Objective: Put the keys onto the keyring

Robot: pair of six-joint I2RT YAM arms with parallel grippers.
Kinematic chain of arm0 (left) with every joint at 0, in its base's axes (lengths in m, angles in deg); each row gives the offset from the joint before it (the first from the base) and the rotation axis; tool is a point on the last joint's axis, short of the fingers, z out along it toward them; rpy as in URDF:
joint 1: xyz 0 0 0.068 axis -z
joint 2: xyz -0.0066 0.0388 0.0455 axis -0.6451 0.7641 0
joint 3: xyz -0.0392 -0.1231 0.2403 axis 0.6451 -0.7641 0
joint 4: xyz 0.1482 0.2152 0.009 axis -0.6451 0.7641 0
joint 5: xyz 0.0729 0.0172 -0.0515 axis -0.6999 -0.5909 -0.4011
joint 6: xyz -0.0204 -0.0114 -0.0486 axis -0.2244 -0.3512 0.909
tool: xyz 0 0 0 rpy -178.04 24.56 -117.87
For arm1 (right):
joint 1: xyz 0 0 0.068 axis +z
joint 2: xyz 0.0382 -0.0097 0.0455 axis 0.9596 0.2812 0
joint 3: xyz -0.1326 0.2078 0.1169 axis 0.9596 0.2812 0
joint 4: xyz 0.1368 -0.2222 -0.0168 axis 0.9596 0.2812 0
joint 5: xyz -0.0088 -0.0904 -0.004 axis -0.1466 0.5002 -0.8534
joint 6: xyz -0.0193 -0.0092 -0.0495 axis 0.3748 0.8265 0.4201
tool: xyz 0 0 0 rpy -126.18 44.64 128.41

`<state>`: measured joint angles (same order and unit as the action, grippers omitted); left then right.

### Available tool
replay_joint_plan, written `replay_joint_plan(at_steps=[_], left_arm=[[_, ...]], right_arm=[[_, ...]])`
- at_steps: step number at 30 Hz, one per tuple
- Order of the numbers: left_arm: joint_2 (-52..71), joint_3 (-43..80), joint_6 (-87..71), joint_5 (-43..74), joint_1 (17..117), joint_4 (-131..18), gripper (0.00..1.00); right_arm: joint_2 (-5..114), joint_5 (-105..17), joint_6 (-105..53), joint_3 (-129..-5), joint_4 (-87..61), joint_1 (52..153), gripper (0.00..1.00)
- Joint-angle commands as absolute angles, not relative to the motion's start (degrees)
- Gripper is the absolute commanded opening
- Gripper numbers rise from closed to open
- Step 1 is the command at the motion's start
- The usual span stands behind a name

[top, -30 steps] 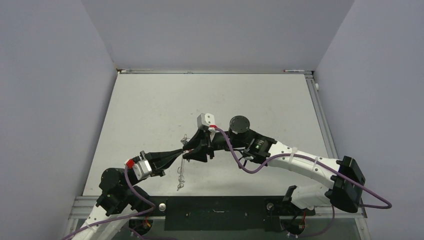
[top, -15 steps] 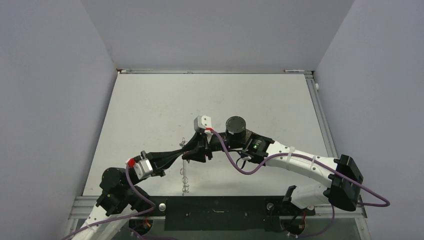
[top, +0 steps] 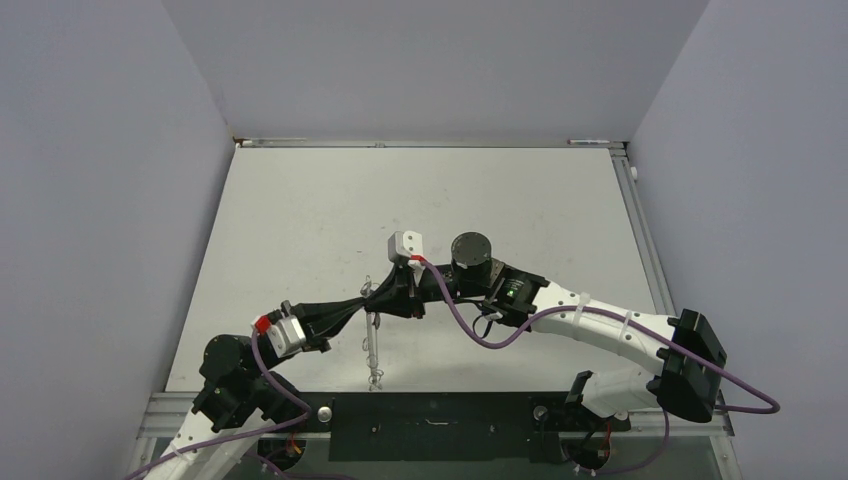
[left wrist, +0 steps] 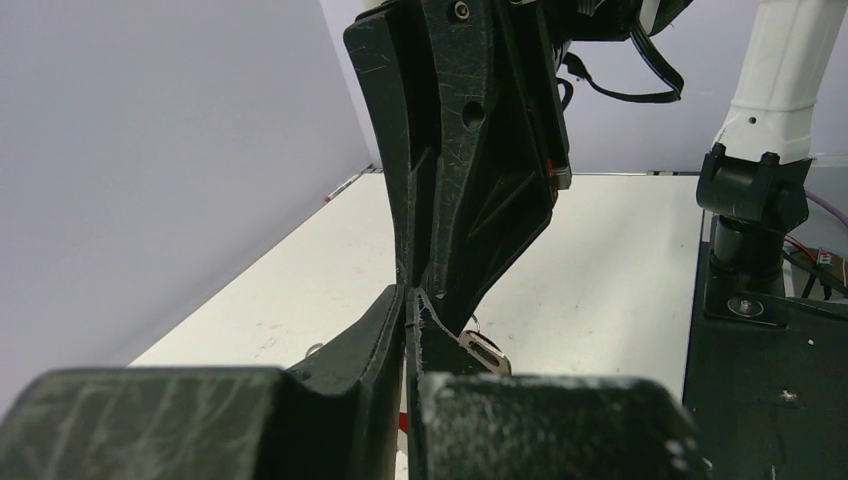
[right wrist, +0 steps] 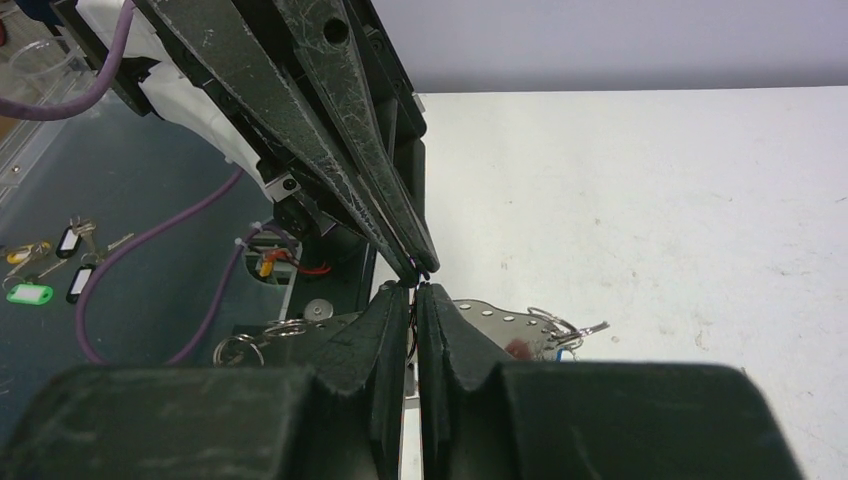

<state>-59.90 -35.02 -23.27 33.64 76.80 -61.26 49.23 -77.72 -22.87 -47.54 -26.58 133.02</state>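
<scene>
Both grippers meet tip to tip above the table's front middle. My left gripper (top: 372, 298) (left wrist: 408, 292) is shut on the thin wire of the keyring (top: 374, 345), which reaches level from the tips toward the table's front as a long silver plate. My right gripper (top: 392, 300) (right wrist: 415, 290) is shut too, and a thin wire shows in the slit between its pads. In the left wrist view a silver key head (left wrist: 485, 351) pokes out beside my finger. Under the fingers in the right wrist view, small rings (right wrist: 555, 325) show with a red key head (right wrist: 515, 347) and a glimpse of blue (right wrist: 562, 352).
The black rail (top: 430, 420) runs along the table's front edge just below the silver plate. Spare keys with coloured tags (right wrist: 40, 275) lie off the table on the left. The right arm's base post (left wrist: 750, 220) stands nearby. Grey walls enclose three sides.
My right gripper has closed and shifted slightly left against the left gripper's tips. The silver plate has swung from a slant to straight toward the table's front. The left gripper stays shut.
</scene>
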Motion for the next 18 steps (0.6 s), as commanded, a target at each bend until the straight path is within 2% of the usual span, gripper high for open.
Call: replay_joint_plan(at_steps=[1,5,9,14,16,18], left_arm=[[-60.5,-32.2,-22.6,32.6,76.5,-65.5,0.0],[-60.5,-32.2,-22.6,32.4,76.4,-65.5,0.0],[-60.4,-32.3,-22.7,32.7,76.4,-65.3,0.0],[-60.1,-31.9,-23.2,35.2,76.4,-64.6,0.34],[-59.6,-31.6,-23.5,37.2,76.5,-63.9,0.4],[-58.7,-31.1,-23.9,39.7,76.6,-63.1,0.39]], right_arm=[[47.6,-77.1,-21.4,-47.8,-27.9,133.9,0.05],[46.1,-75.5,-19.8,-46.3,-29.0,134.9,0.05],[45.1,-74.1,-15.1,-47.6,-24.2,135.0,0.05],[44.0,-72.0,-9.3,-50.7,-13.4,135.0,0.05],[42.9,-71.3,-8.2,-50.9,-10.7,134.9,0.05],[41.9,-70.9,-7.6,-51.0,-8.9,135.0,0.05]])
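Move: Both of my hands are shut at the same spot, on a thin ring of the keyring, no more than about 1 cm from either hand point. From my right hand, the middle of the keyring's metal plate hangs roughly 5 cm lower and 2 cm back. The bunch of rings with the blue and red tags is some 6 cm ahead and 4 cm below, level sideways; the rear rings are about 10 cm back, 1 cm right and 6 cm down. I open my left fingers to rather under half, letting go of the ring, and lift that hand only about 1 cm. My right fingers keep their pinch and carry the keyring down about 3 cm and some 2 cm to the right, away from my left fingers, the fingertips tilting down roughly 10 degrees. ##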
